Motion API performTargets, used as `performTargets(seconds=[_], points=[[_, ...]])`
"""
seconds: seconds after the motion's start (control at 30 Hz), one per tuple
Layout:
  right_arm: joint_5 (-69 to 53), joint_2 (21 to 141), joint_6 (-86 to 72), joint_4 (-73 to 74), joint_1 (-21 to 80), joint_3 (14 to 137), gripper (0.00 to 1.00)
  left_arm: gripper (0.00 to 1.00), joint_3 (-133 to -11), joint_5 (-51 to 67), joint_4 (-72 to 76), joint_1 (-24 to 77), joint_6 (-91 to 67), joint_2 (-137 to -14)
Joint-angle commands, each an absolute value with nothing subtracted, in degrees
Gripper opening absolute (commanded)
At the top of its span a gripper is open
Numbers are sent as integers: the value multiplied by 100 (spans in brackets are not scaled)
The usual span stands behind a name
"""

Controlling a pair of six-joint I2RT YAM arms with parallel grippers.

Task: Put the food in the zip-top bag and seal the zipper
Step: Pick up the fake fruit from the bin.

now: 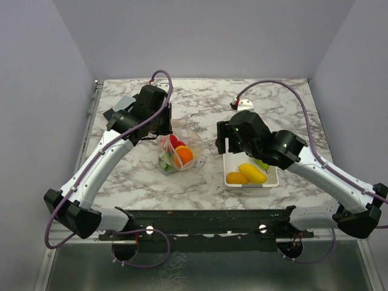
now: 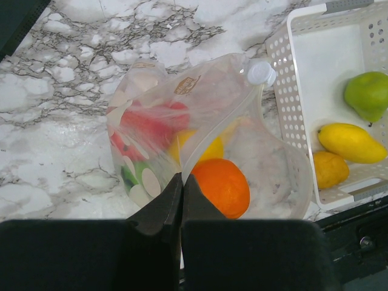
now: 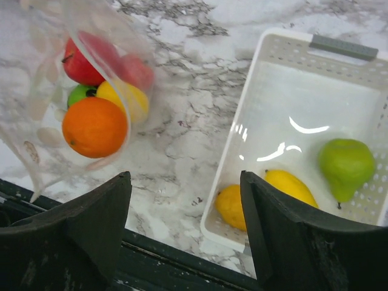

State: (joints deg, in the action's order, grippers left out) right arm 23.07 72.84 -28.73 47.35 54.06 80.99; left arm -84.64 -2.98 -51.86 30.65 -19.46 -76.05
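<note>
The clear zip-top bag [image 1: 179, 150] stands open-mouthed on the marble left of centre. Inside it lie an orange [image 2: 222, 187], a red fruit [image 2: 151, 126], a yellow piece [image 2: 205, 147] and a green piece [image 2: 129, 176]. My left gripper [image 2: 182, 179] is shut on the bag's mouth edge, where the zipper strip [image 2: 193, 154] runs. My right gripper [image 3: 185, 185] is open and empty, hovering above the marble between the bag [image 3: 54, 91] and the white tray [image 3: 267, 115]. The tray holds a lemon [image 3: 230, 206], a yellow mango [image 3: 292, 188] and a green pear [image 3: 345, 160].
The white tray [image 1: 271, 180] sits right of centre near the front edge. A small white part shows on each of my arms. A black rail [image 1: 206, 219] runs along the near edge. Grey walls close in the left, right and back sides.
</note>
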Motion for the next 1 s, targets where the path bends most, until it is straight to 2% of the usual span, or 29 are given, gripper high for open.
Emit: performTargets(seconds=[0.0, 0.57, 0.77, 0.97], points=[[2924, 6942, -3240, 5289, 5449, 7694, 76, 0, -8408, -185, -5067, 3067, -1961, -7468], [2895, 6920, -3725, 5800, 5229, 6543, 72, 0, -8334, -152, -5002, 3067, -1961, -7523], [2551, 7210, -3537, 5564, 4766, 6311, 73, 0, -8330, -149, -4994, 3067, -1951, -7518], [2108, 7417, -3314, 5246, 4046, 6045, 79, 0, -8357, -158, -5000, 3067, -1930, -7532]])
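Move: The right hand hangs open just left of the bin; the green pear, apparently the fruit it is after, lies about 6 cm ahead, 18 cm to its right and 22 cm below. The yellow mango is level with the hand, some 13 cm right, and the round yellow-orange fruit about 3 cm back and 6 cm right, both 24 cm down. From the left hand, the pear is about 35 cm right, 2 cm back and 22 cm below. The right hand comes away from the filled bag and sinks about 14 cm while swinging some 10 cm to the right, into the space above the near part of the bin, drawing back about 3 cm on the way and then easing forward again. Its fingers stay wide open and touch no fruit as the wrist turns some 30 degrees in all, tipping the fingers more steeply down and swinging them clockwise to point straight ahead over the mango and the yellow-orange fruit, towards the pear. ##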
